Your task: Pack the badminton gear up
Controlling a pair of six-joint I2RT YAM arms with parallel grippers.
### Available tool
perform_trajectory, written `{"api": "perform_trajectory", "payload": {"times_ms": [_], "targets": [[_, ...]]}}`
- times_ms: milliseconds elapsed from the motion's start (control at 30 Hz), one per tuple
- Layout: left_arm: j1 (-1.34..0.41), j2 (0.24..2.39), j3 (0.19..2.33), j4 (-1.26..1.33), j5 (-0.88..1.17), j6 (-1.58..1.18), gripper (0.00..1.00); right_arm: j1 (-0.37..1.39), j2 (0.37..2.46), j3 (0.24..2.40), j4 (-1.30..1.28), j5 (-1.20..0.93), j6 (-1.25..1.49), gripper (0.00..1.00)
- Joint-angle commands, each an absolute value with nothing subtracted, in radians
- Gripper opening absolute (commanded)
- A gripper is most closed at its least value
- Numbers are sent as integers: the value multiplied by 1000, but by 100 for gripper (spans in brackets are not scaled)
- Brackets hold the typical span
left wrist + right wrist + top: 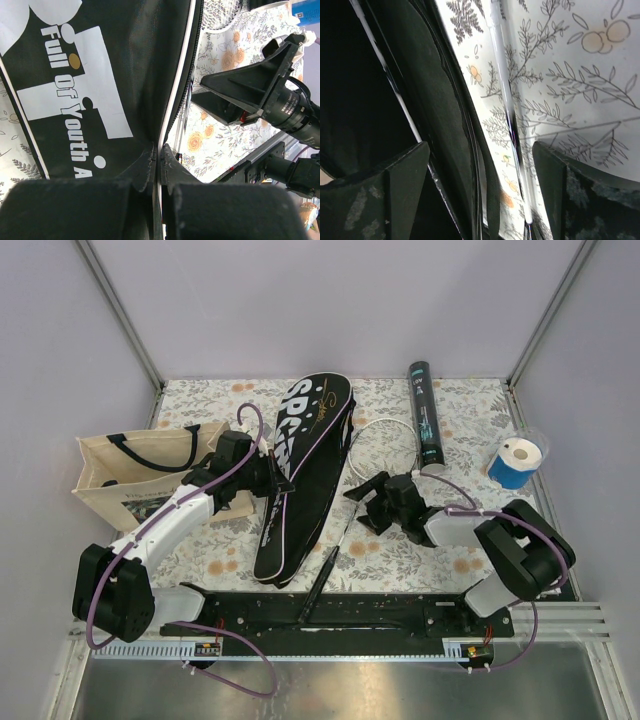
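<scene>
The black racket cover (305,455) lettered "SPORT" lies lengthwise in the middle of the floral table. My left gripper (275,476) is shut on the right edge of its lettered panel; the left wrist view shows the white-piped rim (172,100) pinched between the fingers (145,167). The silver-framed racket (322,578) lies beside the cover's right side, its head toward the back. My right gripper (365,502) stands open low over the racket shaft (507,110), which runs between its fingers, the cover's edge (445,100) by the left one. The black tube (426,420) lies at the back right.
A beige tote bag (135,475) with black handles stands at the left, close behind the left arm. A blue and white roll (516,462) sits at the right wall. The black base rail (400,612) runs along the near edge.
</scene>
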State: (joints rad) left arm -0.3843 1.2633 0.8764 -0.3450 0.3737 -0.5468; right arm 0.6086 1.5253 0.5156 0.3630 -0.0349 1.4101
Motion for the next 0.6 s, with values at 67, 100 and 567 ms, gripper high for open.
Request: {"api": "perform_trajectory", "payload": {"times_ms": [67, 100, 567], "targets": [[-379, 1226, 890, -279, 399, -548, 0, 618, 1653, 518, 497, 29, 1448, 76], [-377, 1227, 890, -279, 399, -549, 0, 620, 1681, 515, 536, 14, 1459, 78], [-377, 1220, 891, -284, 390, -546, 0, 629, 1830, 466, 842, 26, 1471, 32]]}}
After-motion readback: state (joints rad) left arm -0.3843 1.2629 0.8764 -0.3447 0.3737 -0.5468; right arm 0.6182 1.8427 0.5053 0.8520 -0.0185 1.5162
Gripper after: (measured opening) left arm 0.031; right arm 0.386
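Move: The racket's shaft runs past my open right fingers, about 1 cm ahead, 1 cm to the left and 2 cm below. From that hand, the zip edge of the bag is some 5 cm left and level fore-and-aft, and the racket head's middle is about 15 cm ahead and 6 cm right. My left hand pinches the bag's cover; from it the shaft is roughly 17 cm right, 4 cm back and 11 cm below. With my right hand I sweep the racket's shaft forward and left, about 4 cm, against the bag's zip edge, sinking some 2 cm and rolling about 10 degrees on the way. The fingers narrow from wide open to under half open around the shaft. My left hand stays in place and keeps its pinch on the cover. ##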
